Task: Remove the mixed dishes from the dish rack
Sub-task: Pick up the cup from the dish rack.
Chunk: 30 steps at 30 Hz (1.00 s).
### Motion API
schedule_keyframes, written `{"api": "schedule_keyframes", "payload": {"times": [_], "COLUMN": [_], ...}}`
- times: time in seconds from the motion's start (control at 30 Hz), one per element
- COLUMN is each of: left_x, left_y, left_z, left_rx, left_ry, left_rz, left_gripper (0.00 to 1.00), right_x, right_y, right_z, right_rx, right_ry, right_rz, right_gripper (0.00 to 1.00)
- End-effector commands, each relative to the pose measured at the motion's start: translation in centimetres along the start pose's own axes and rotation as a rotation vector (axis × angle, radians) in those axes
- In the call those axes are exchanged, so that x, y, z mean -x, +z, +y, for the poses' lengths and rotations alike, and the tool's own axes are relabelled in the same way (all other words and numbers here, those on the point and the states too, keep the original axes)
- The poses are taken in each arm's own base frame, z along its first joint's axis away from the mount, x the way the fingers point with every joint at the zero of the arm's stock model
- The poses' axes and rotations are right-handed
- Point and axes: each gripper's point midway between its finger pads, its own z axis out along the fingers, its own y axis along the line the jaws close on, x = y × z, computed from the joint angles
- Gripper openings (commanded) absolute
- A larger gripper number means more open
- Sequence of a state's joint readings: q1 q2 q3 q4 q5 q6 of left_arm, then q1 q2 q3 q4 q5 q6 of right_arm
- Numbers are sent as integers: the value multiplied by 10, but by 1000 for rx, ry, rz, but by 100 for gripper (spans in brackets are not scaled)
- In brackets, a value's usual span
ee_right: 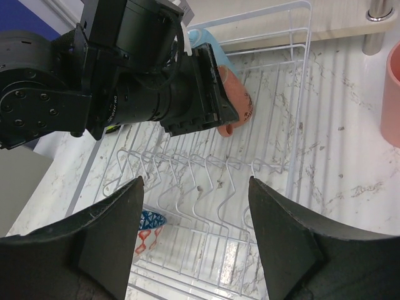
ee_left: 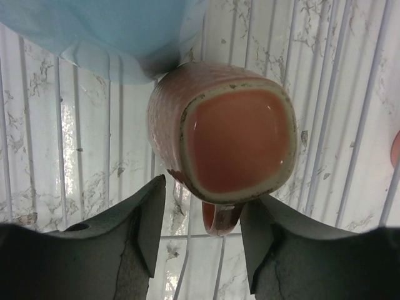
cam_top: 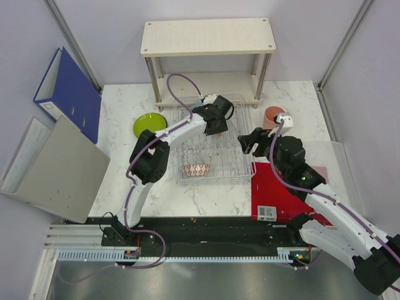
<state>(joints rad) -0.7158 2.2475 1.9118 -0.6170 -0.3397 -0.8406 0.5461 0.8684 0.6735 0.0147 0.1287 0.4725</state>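
The silver wire dish rack (cam_top: 240,164) stands mid-table. A small terracotta mug (ee_left: 237,144) sits upside down in the rack's far part, next to a light blue cup (ee_left: 119,37). My left gripper (ee_left: 203,212) is open and down over the mug, its fingers either side of the handle (ee_left: 222,219), which sits closer to the right finger. The patterned bowl (cam_top: 196,169) rests at the rack's near left. My right gripper (ee_right: 195,187) hovers open and empty over the rack's right side. A lime-green plate (cam_top: 150,124) and a pink cup (cam_top: 273,116) stand on the table.
A beige two-tier wooden shelf (cam_top: 206,37) stands behind the rack. A blue binder (cam_top: 69,94) and a grey folder (cam_top: 56,169) lean at the left. A flat red sheet (cam_top: 281,187) lies to the right of the rack, under my right arm.
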Motion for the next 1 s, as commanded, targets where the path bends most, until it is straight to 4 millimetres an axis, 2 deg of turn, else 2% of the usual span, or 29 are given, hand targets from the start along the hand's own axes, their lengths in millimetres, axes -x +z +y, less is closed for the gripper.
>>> {"api": "schedule_keyframes", "payload": {"times": [0.0, 0.27, 0.37, 0.4, 0.53, 0.63, 0.93, 0.97], "left_x": [2, -1, -1, -2, 5, 16, 63, 66], "left_y": [1, 2, -2, -3, -16, -35, -109, -116], "left_z": [0, 1, 3, 5, 2, -5, -34, -35], "left_rx": [25, 25, 25, 27, 7, -30, -194, -211], "left_ry": [-20, 3, 12, 18, 29, 42, 85, 90], "left_rz": [-23, -17, -18, -15, -28, -49, -140, -144], "left_gripper": [52, 26, 10, 2, 2, 2, 2, 2], "right_x": [4, 0, -1, -1, 5, 12, 46, 57], "right_y": [-2, -3, -3, -2, -5, -8, -19, -21], "right_z": [5, 3, 2, 2, 3, 7, 18, 21], "right_rx": [25, 20, 18, 16, 18, 25, 24, 22], "right_ry": [13, 13, 16, 16, 18, 24, 20, 20], "right_rz": [-22, -16, -14, -15, -31, -39, -86, -107], "right_gripper": [75, 75, 75, 75, 75, 74, 75, 75]}}
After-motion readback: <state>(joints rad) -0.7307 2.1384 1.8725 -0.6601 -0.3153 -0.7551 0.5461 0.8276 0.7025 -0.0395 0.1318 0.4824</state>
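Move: The cup's body stands about 5 cm ahead of the left gripper and 1 cm to its right, at nearly its height; its handle is right at the open fingertips. The blue cup is some 10 cm ahead and 6 cm left, the patterned bowl about 15 cm back and 8 cm left, a little lower. From the right gripper the cup lies roughly 11 cm ahead, 9 cm left and 16 cm below. Keep the left gripper almost in place in the rack and close its half-open fingers until they pinch the cup's handle. With that grip held, draw the cup up about 4 cm and back towards the robot about 2 cm, away from the blue cup, the lift coming mostly at the very end with only a slight clockwise turn. ##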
